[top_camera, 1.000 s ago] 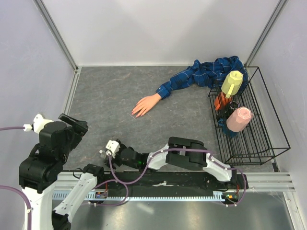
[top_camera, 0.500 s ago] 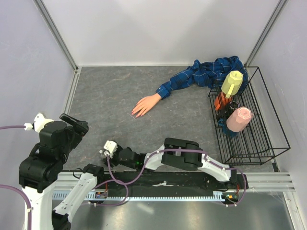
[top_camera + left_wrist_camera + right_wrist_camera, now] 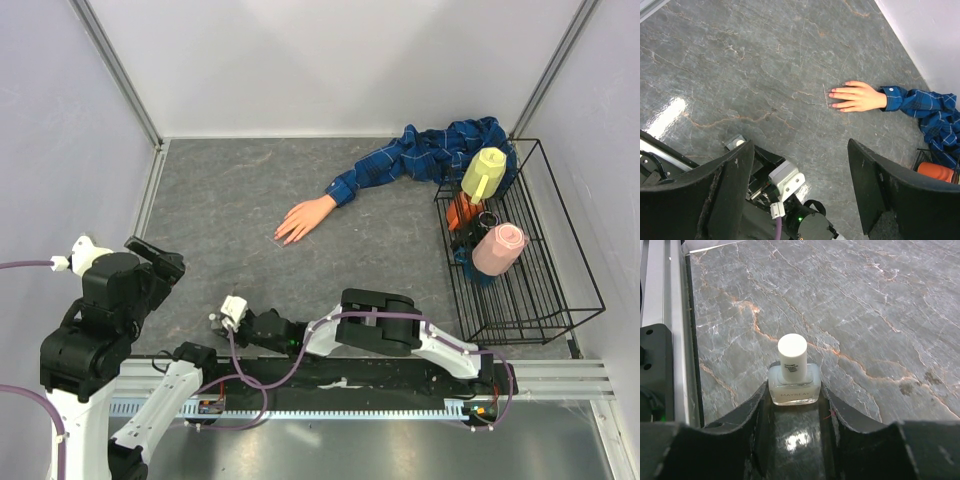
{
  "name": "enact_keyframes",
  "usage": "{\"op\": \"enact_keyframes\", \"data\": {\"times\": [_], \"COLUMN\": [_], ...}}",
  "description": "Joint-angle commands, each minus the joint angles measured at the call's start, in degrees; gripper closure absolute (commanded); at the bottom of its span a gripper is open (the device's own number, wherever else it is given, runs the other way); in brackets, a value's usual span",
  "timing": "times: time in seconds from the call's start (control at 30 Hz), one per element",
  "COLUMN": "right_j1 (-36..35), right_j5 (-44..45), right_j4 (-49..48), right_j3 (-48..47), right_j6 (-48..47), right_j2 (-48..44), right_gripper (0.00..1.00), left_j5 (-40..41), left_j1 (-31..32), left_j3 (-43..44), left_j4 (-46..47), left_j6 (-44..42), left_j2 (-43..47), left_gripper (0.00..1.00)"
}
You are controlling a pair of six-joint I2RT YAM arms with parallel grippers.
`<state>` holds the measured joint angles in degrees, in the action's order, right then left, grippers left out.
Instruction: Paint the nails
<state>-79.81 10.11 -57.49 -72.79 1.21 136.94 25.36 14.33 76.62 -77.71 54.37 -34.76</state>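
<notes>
The peach mannequin hand lies palm down mid-table, sticking out of a blue plaid sleeve. Its nails point to the near left; they also show in the left wrist view as nails. A small clear nail polish bottle with a white cap stands upright near the table's front edge. My right gripper is shut on it, one finger against each side. My left gripper hangs open and empty above the near left.
A black wire rack stands at the right, holding a yellow mug, a pink cup and an orange item. A metal rail runs along the front edge, close to the bottle. White walls enclose the table.
My right gripper slid slightly left and its jaws closed from wide open onto the bottle. The left arm and the mannequin hand have not moved.
</notes>
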Motion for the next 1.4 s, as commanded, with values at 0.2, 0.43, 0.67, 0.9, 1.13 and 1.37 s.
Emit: {"op": "enact_keyframes", "data": {"times": [0.2, 0.43, 0.67, 0.9, 1.13, 1.37], "right_j1": [1.94, 4.31, 4.75, 5.72, 7.3, 8.71], "right_j5": [5.08, 10.19, 12.04, 9.15, 3.09, -0.09], "right_j4": [-6.93, -9.12, -8.34, -5.62, -0.78, 5.64], "right_j3": [11.08, 26.99, 35.35, 38.69, 39.22, 38.87], "right_j6": [-2.71, -3.15, -2.88, -2.8, -1.92, -1.39], "right_j2": [-9.66, -19.69, -28.39, -33.58, -39.55, -44.83], "right_gripper": [0.88, 0.89, 0.92, 0.92, 0.93, 0.94], "left_j5": [-2.76, -20.86, -41.33, -44.61, -41.8, -39.79], "left_j1": [-0.26, -0.26, -0.18, 5.26, 17.39, 21.0], "left_j3": [-2.0, -6.3, -14.29, -17.12, -18.52, -19.23], "left_j4": [2.03, 11.87, 21.72, 25.24, 28.31, 29.46], "left_j6": [-4.79, -19.46, -26.68, -32.12, -33.89, -34.94], "left_j2": [-0.57, -3.2, -7.06, -12.78, -16.13, -18.32], "left_gripper": [0.18, 0.25, 0.34, 0.45, 0.42, 0.44]}}
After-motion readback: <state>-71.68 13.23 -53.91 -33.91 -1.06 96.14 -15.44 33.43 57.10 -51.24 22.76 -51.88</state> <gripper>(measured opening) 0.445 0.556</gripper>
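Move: The nail polish bottle is already gripped in the right fingers, low over the table; from the left hand it lies roughly 26 cm below, about 4 cm to the right and about level front to back. The artificial hand's middle lies some 29 cm ahead of the right hand and 20 cm to its right, at about its height, which is about 29 cm ahead of the left hand, 24 cm to its right and 26 cm below; its blue sleeve cuff is about 38 cm ahead of the right hand and 30 cm to its right. Keeping its grip on the nail polish bottle, the right hand carries it about 18 cm to the right and some 4 cm forward, low over the table at first, then raises it about 8 cm, nearly straight up at the end, bringing it nearer the artificial hand while the bottle stays upright. The left hand follows above, sweeping about 19 cm right and sinking 10 cm towards the white cap as it swings some 70 degrees clockwise and narrows its fingers by about a third, still open and clear of the cap at the end. ##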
